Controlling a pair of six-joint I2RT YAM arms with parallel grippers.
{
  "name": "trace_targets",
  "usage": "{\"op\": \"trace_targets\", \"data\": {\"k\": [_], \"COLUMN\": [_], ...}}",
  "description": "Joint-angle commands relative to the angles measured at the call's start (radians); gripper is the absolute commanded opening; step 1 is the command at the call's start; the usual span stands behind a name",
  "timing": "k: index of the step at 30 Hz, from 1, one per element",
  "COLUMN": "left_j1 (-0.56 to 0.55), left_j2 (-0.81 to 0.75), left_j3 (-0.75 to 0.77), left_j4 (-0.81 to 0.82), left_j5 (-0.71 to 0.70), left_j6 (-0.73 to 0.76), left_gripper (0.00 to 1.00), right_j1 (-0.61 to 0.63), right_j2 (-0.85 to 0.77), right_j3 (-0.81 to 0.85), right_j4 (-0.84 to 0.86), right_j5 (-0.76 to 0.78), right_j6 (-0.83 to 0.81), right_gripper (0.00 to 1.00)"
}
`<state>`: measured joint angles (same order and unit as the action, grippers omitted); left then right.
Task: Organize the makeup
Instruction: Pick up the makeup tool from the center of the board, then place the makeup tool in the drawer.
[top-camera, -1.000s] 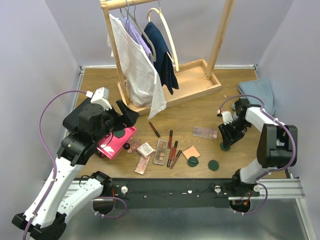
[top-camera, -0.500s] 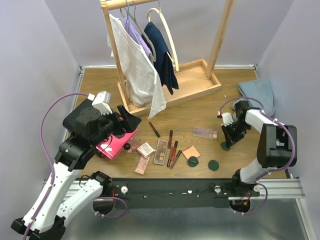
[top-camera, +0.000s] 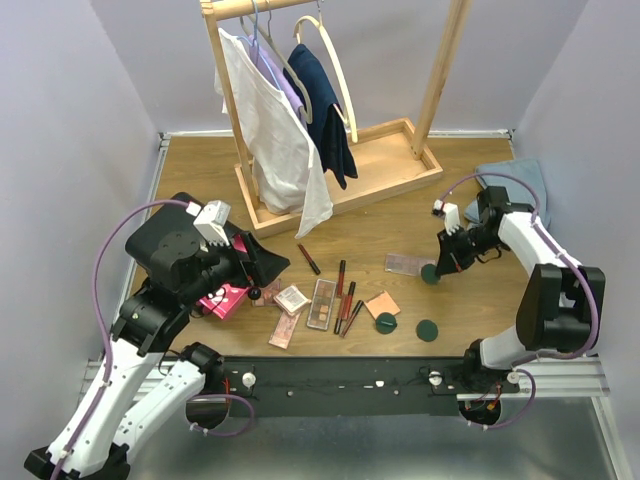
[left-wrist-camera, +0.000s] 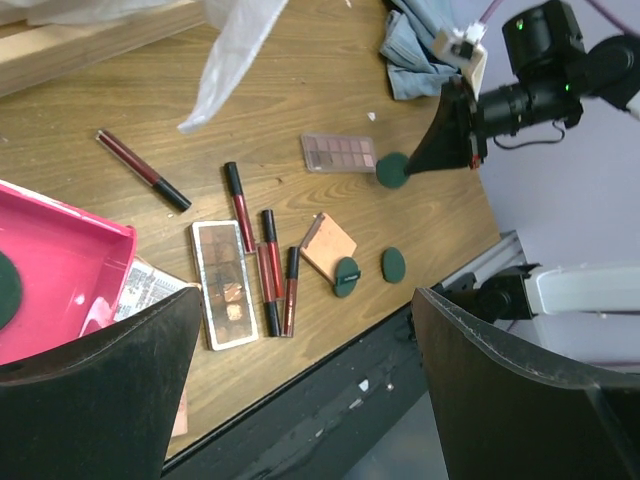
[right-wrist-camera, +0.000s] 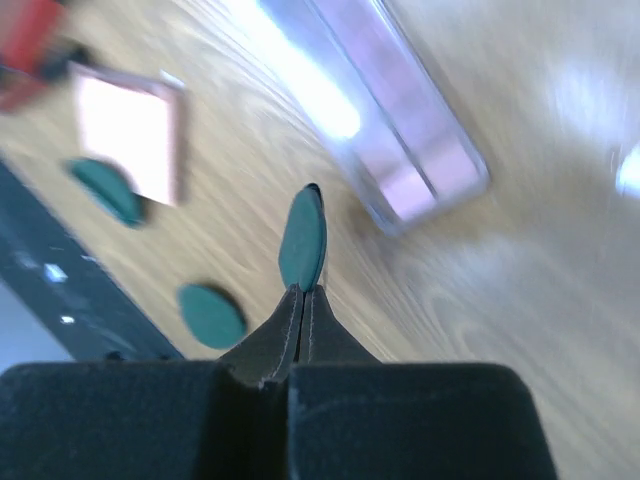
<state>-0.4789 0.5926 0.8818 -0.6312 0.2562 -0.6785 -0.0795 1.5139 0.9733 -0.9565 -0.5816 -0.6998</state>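
Observation:
My right gripper is shut on the edge of a dark-green disc, holding it off the table beside a pink eyeshadow palette. In the right wrist view the disc stands edge-on out of the closed fingertips. Two more green discs lie near the front edge by a peach compact. Dark-red tubes and another palette lie mid-table. My left gripper hangs open above the pink drawer, with nothing between its fingers.
A wooden clothes rack with hanging garments fills the back middle. A blue cloth lies at the back right. One tube lies apart near the rack's base. The black rail runs along the front edge.
My right gripper closed on the green disc, lifted it and carried it left toward the pink palette. My left arm swung right and lower over the pink drawer.

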Motion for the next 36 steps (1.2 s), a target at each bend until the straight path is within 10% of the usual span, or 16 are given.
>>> {"op": "trace_targets", "data": {"k": [1, 24, 36], "left_j1": [0.005, -0.032, -0.337], "left_j2": [-0.022, -0.096, 0.032], "left_j3": [-0.015, -0.259, -0.276], "left_j4": [0.030, 0.323, 0.419], "left_j5": [0.086, 0.140, -0.106], "left_j6": [0.040, -0.055, -0.075], "left_gripper": [0.94, 0.91, 0.90], "right_j1": [0.007, 0.259, 0.385], "right_j2": [-0.037, 0.094, 0.261], "right_j3": [0.093, 0.243, 0.413], "right_j4": [-0.114, -0.235, -0.403], "right_j5": [-0.277, -0.592, -0.664], "right_j6": [-0.075, -0.269, -0.437], "right_gripper": [0.01, 0.01, 0.01]}}
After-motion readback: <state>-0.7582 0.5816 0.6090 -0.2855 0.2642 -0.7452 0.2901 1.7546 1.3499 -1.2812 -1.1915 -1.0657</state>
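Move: The right hand already pinches the green puff, its middle some 2 cm left of and 2 cm below the hand point. The open left gripper waits about 39 cm to this hand's left, 8 cm back and 20 cm higher; under the way there lie the peach compact, 13 cm left and 5 cm back, and the lip glosses, 22 cm left and 4 cm back, both about 6 cm down. From the left hand the held puff is some 37 cm right, 8 cm ahead and 22 cm below, the clear palette 10 cm right, 5 cm ahead and 27 cm below. Leftward and up goes the right hand, about 17 cm across and 10 cm higher, mostly rising early, carrying the green puff in shut fingers towards the left gripper; its fingers swing up from pointing down to point more to the left, and the hand turns some 30 degrees counter-clockwise. The left hand, still wide open, sinks about 4 cm, then swings roughly 6 cm right and a little back, turning clockwise, to meet the puff. ##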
